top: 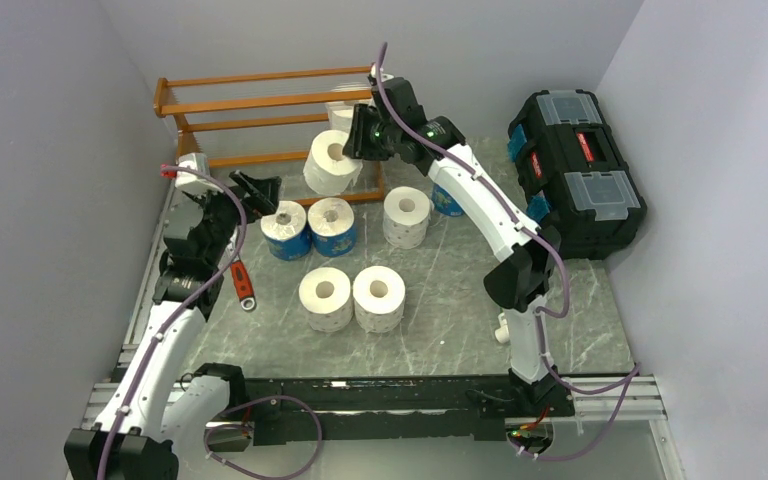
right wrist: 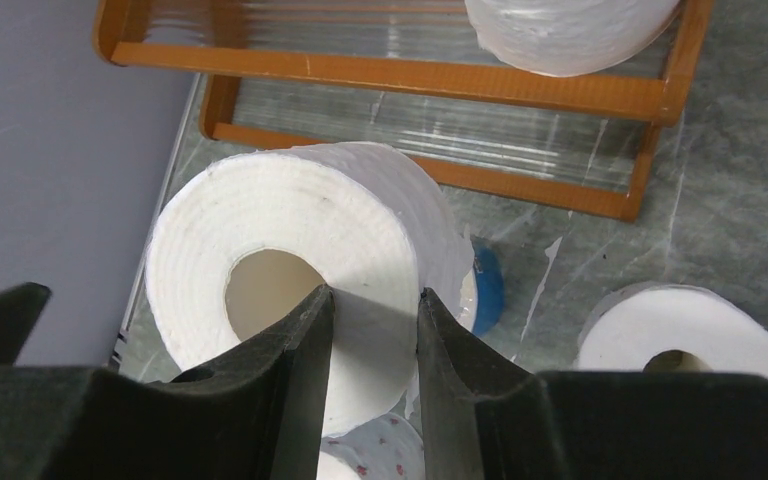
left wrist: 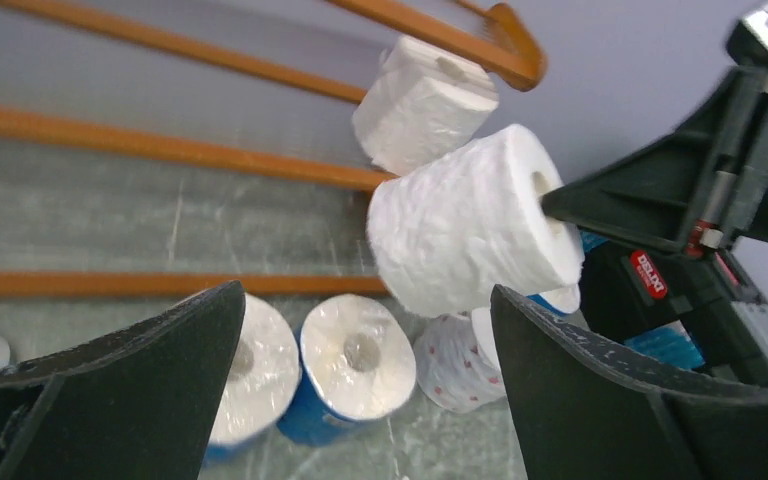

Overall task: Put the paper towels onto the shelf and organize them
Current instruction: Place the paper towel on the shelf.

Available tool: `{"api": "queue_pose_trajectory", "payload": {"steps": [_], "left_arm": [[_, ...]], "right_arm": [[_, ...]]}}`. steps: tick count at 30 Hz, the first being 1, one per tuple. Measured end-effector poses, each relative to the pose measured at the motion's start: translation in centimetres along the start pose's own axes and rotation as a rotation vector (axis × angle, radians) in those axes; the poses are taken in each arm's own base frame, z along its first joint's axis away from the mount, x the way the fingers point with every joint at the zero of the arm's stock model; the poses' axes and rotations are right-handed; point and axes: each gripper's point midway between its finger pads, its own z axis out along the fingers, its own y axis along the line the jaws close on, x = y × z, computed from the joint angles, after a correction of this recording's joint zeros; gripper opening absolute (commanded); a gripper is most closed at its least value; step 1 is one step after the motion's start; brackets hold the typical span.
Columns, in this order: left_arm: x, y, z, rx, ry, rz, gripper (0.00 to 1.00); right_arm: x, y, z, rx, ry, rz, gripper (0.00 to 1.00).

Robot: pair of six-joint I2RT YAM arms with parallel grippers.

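My right gripper (top: 357,140) is shut on a plain white paper towel roll (top: 332,162), one finger in its core and one on its outer wall (right wrist: 290,240). It hangs in the air just in front of the orange-brown shelf (top: 260,110). One white roll (top: 342,115) lies on the shelf's right end (left wrist: 425,100). My left gripper (top: 260,188) stands open and holds nothing, a little above two blue-wrapped rolls (top: 285,230) (top: 332,227). Three white rolls (top: 406,217) (top: 326,298) (top: 378,297) stand on the table.
A black toolbox (top: 575,170) sits at the right, beside the wall. A red-handled wrench (top: 242,283) lies by my left arm. A blue-wrapped item (top: 447,203) shows under my right forearm. Grey walls close in on three sides.
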Motion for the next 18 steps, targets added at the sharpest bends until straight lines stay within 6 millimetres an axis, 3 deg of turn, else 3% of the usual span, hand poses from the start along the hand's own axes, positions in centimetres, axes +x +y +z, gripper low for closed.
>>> {"api": "queue_pose_trajectory", "payload": {"steps": [4, 11, 18], "left_arm": [[-0.7, -1.2, 0.9, 0.120, -0.071, 0.150, 0.99], [1.0, -0.3, 4.2, 0.159, -0.002, 0.371, 0.99], [2.3, -0.3, 4.4, 0.247, -0.056, 0.488, 0.99]], "right_arm": [[0.7, -0.2, 0.8, 0.003, 0.022, 0.009, 0.26], [0.9, -0.1, 1.8, -0.005, 0.027, 0.023, 0.27], [0.5, 0.1, 3.4, -0.015, 0.005, 0.051, 0.28]]}}
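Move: The left gripper, empty and open, has the held paper towel about 10 cm ahead, 14 cm to its right and slightly lower; the left blue roll stands 10 cm ahead, 3 cm right, some 23 cm below. From the right gripper, the free spot on the upper shelf is roughly 14 cm ahead, 11 cm left and 10 cm below. The shelved roll is straight ahead 14 cm, 9 cm lower; the right blue roll sits 1 cm ahead, 4 cm left, 23 cm below. Bring the left gripper about 4 cm forward and some 2 cm right towards the held paper towel, rising slightly before sinking about 3 cm; roll its left side up some 25 degrees, tip it up and turn it a little clockwise, fingers wide open. Keep the right gripper's pinch on the towel's rim and ease it down first, then also forward and left towards the shelf, about 2 cm each way. ##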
